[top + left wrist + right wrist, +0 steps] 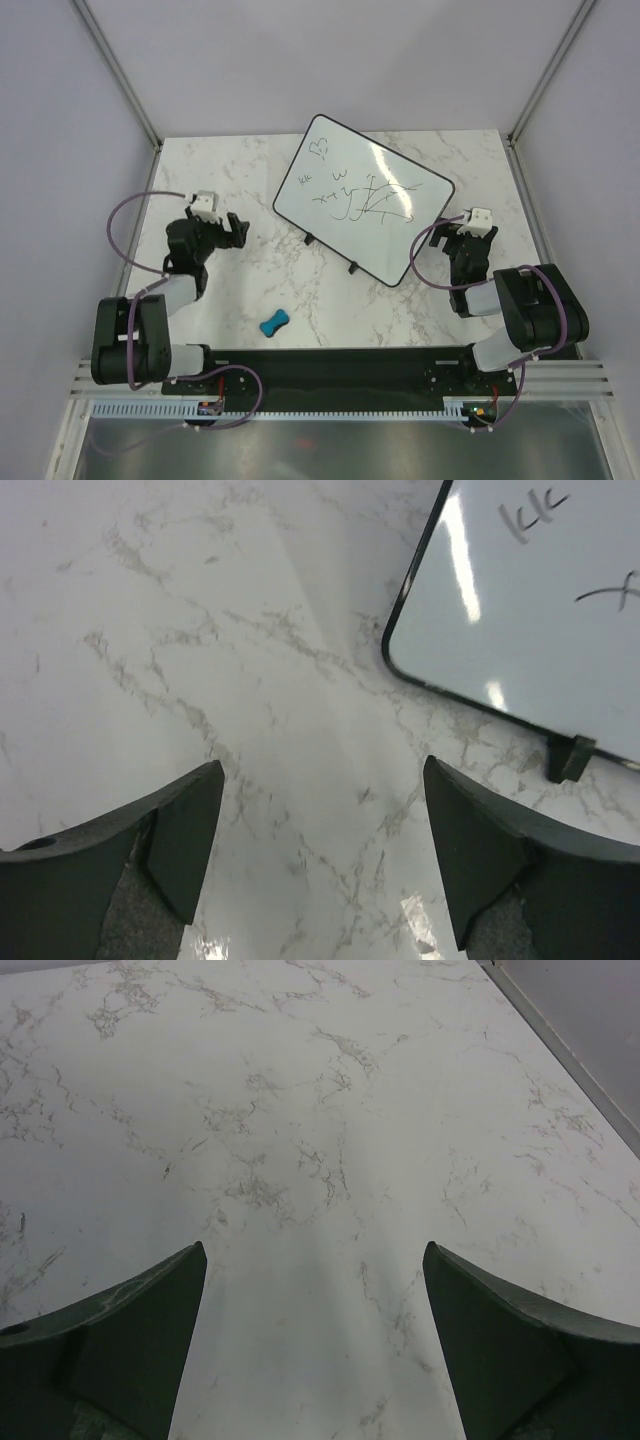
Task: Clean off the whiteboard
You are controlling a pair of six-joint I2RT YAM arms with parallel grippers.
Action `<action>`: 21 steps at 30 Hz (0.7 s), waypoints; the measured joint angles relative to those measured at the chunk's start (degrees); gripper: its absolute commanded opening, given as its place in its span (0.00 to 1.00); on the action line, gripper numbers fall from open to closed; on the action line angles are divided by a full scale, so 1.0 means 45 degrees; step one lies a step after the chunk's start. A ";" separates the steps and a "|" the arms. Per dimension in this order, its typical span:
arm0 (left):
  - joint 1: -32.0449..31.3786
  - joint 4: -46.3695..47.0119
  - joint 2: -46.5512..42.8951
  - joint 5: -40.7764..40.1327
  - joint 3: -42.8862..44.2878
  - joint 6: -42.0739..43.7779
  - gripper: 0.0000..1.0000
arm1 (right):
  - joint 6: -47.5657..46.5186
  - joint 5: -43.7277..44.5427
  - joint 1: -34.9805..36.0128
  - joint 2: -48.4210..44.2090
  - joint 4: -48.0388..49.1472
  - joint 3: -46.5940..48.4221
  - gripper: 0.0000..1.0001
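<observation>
The whiteboard (362,198) stands tilted on small black feet at the middle back of the marble table, with dark marker scribbles across its glossy face. Its near-left corner (520,600) and one foot show in the left wrist view. My left gripper (235,228) hovers to the left of the board, open, with only bare marble between its fingers (322,763). By the board's right corner my right gripper (452,228) is also open and empty over marble (314,1245). The whiteboard is out of the right wrist view.
A small blue bone-shaped eraser (273,322) lies on the table near the front edge, between the two arms and closer to the left one. Metal posts and grey walls (100,150) enclose the table on three sides.
</observation>
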 measured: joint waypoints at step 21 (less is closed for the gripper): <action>-0.7907 -1.7913 -0.1462 -0.0787 0.6047 0.4299 0.88 | 0.1569 0.2293 -0.0010 -0.3764 -0.8417 0.3201 0.95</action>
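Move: The blue eraser lies about 22 cm back and 9 cm to the right of the left hand, some 12 cm below it. The whiteboard's middle is roughly 33 cm to the left hand's right and 12 cm farther out, and the board's left black clip about 18 cm to its right and 1 cm ahead, both around 11 cm lower. From the right hand, the eraser is some 41 cm to the left, 21 cm back and 11 cm down. The left hand first lifts some 7 cm, then sweeps back and to its right towards the blue eraser while sinking again, ending about 20 cm away from its start, with the wrist rolling round by some 60 degrees so that the nearly level fingers come to point steeply down; they stay wide open and touch nothing yet. The right hand, empty and open as well, starts a little later and rises beside the whiteboard, drifting slightly right and turning a little clockwise. ##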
